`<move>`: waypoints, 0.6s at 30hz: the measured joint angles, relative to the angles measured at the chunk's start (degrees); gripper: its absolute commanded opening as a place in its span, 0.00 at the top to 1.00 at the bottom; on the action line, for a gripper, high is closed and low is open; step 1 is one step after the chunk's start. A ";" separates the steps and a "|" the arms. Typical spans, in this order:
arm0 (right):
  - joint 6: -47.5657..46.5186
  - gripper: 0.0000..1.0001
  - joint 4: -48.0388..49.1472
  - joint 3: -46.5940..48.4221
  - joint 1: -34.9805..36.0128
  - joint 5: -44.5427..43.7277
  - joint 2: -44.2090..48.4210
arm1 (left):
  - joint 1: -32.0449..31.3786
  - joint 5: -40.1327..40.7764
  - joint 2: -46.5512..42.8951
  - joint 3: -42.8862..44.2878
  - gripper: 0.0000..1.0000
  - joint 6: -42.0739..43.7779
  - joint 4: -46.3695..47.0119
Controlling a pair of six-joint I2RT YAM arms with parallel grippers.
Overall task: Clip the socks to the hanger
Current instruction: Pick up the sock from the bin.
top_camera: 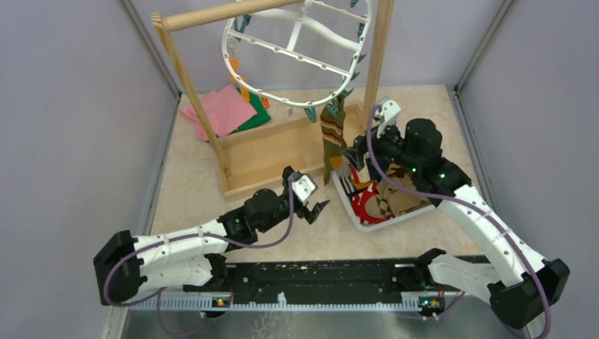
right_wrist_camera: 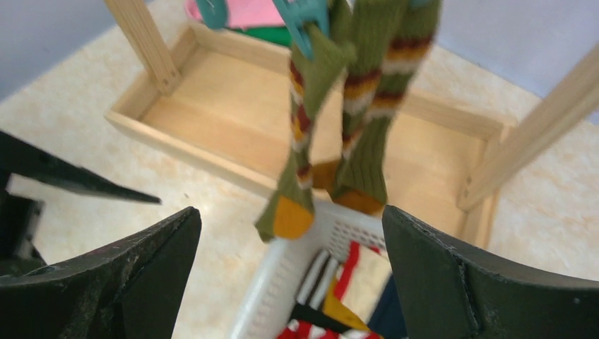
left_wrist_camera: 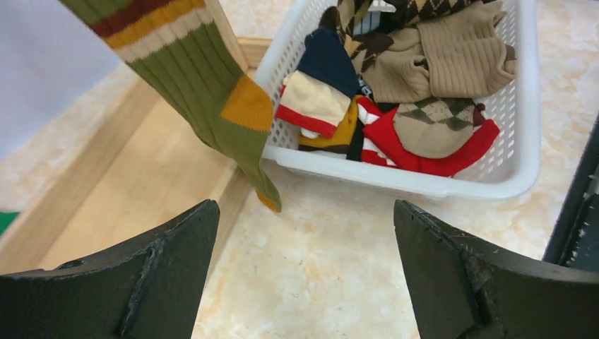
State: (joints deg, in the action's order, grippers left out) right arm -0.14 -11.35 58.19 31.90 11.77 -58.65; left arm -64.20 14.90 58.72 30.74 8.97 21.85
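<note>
The white oval hanger point(top_camera: 297, 42) hangs from the wooden pole, with teal clips along its rim. A pair of olive socks with orange stripes point(top_camera: 332, 138) dangles from a teal clip point(right_wrist_camera: 304, 25), toes just above the basket's corner. In the right wrist view the two socks point(right_wrist_camera: 304, 155) hang side by side. More socks point(left_wrist_camera: 424, 92), tan, navy, red and argyle, lie in the white basket point(left_wrist_camera: 395, 180). My left gripper point(top_camera: 311, 191) point(left_wrist_camera: 305, 233) is open and empty, well above the table, left of the basket. My right gripper point(top_camera: 355, 154) point(right_wrist_camera: 291, 226) is open and empty just right of the hanging socks.
The wooden rack's base tray point(top_camera: 275, 152) and uprights point(top_camera: 378, 56) stand behind the hanging socks. Pink and green cloths point(top_camera: 226, 109) lie at the back left. The white basket point(top_camera: 353, 208) sits under the right arm. Grey walls close in both sides.
</note>
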 measured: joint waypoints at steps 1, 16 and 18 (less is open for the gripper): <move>-0.92 0.01 -1.97 0.11 -1.88 1.57 0.09 | 1.99 -3.67 -0.13 -0.39 0.01 -1.53 -0.04; -20.20 0.02 -24.39 -4.26 -17.84 13.73 6.73 | 16.63 -33.99 -4.46 -14.43 0.01 -22.64 11.02; -21.49 0.02 -26.14 -6.95 -17.94 13.42 9.99 | 17.07 -35.12 -4.83 -15.61 0.01 -24.44 12.90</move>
State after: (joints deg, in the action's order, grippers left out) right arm -21.63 -37.50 51.24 13.96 25.19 -48.66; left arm -47.13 -20.23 53.89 15.14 -15.46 34.74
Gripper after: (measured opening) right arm 0.985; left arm 0.989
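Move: The tan ribbed sock in the bin lies about 17 cm to the right of the right gripper, nearly level with it front to back and some 26 cm below. The red argyle sock is about 5 cm right and 2 cm back of the gripper, the navy-and-cream sock 10 cm ahead and 6 cm right, both at that depth. The hung olive socks are roughly 8 cm ahead, 7 cm left, 9 cm lower. From the left gripper the tan sock is about 8 cm ahead, 28 cm right, 18 cm down. Swing the empty right gripper about 10 cm to the right, away from the hung socks, while sinking 9 cm towards the tan sock in the bin; draw it back some 5 cm in the later part, tip its fingers down about 20 degrees and keep them wide open. Lower the open left gripper some 5 cm, then ease it back, its fingers swinging clockwise. ##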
